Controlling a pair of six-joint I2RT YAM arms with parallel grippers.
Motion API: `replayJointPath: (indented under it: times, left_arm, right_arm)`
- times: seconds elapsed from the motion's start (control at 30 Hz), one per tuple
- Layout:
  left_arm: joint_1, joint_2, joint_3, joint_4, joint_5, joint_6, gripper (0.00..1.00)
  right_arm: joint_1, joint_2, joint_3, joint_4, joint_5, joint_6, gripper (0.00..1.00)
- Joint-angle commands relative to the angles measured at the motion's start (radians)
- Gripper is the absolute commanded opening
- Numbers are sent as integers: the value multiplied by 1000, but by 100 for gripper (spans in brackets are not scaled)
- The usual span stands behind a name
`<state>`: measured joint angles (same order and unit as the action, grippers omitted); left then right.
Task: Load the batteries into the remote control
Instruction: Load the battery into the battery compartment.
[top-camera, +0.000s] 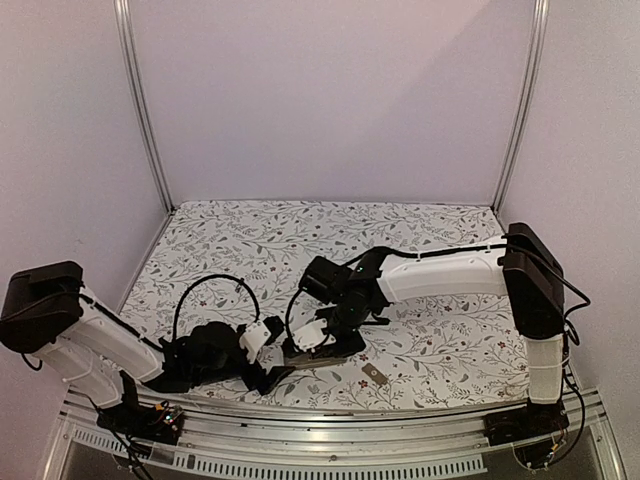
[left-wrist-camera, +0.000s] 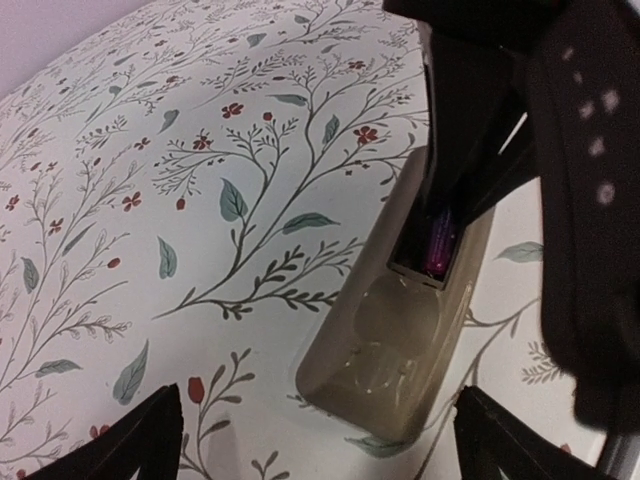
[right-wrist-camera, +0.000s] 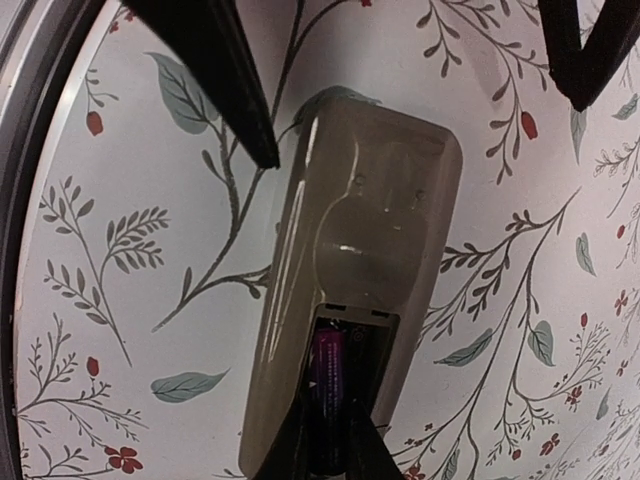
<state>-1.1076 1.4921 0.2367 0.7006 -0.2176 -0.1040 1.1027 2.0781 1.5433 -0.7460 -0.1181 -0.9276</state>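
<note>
The remote control (right-wrist-camera: 365, 235) lies back up on the floral table, tan-grey, with its battery recess uncovered. A dark purple battery (right-wrist-camera: 332, 385) lies in the left side of the recess. My right gripper (right-wrist-camera: 335, 440) reaches into the recess, its two fingers pressed on either side of the battery's near end. In the left wrist view the same battery (left-wrist-camera: 440, 250) shows under the right gripper's fingers (left-wrist-camera: 470, 130). My left gripper (left-wrist-camera: 318, 430) is wide open, its tips either side of the remote's (left-wrist-camera: 400, 340) closed end without touching it. From above, both grippers meet at the remote (top-camera: 335, 350).
A small flat grey cover piece (top-camera: 375, 375) lies on the table right of the remote, near the front edge. The metal front rail (top-camera: 330, 410) runs just below the grippers. The floral table surface (top-camera: 330, 230) extends back to the walls.
</note>
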Motion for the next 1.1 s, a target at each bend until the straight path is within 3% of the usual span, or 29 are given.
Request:
replayJointPath:
  times: [0.0,0.17,0.37,0.73,0.87,1.07]
  left_arm:
    - [18,37,7,62,79,100,94]
    - [38,45,18,52,157,102,94]
    - [38,43,12,56,152,90,94]
    - [41,63,37,41,159,138,94]
    - [52,75,58,8,156,192,95]
    - [99,68,69,-21,217,215,96]
  right_arm:
    - [2,19,-20,26,-63,40,13]
    - [-1,12,-17,31,-65,64,21]
    - [-4,-10,-11,22,-62,63,22]
    - [-42,-108,45,-21,-215,134,31]
    - [-86,-153,8,7,-275,241,35]
    - [-166,-224,-110,168,-337,473,32]
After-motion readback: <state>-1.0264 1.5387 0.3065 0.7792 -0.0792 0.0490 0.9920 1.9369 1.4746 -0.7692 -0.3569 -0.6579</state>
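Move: The right hand's nearly shut fingertips are at the purple battery in the remote's compartment, whose middle is about 1 cm to this hand's left and 1 cm below, none forward. The remote's own middle lies some 3 cm to the left and 2 cm down, and the small battery cover about 8 cm right, 4 cm back, 3 cm down. From the wide-open left hand, the compartment is roughly 8 cm to the right, 3 cm ahead and 2 cm lower. The right hand lingers at the compartment while its fingers spread from nearly shut to about a third open, letting go of the battery, then lifts roughly 5 cm straight off the remote with a drift of 2 cm to the right, its fingertips tipping back towards the base some 15 degrees as the wrist twists clockwise by about as much. The left hand, still wide open with the remote's near end showing between its fingers, first eases slightly back and right, then rises and shifts forward and right by 2 to 3 cm each, without closing. ##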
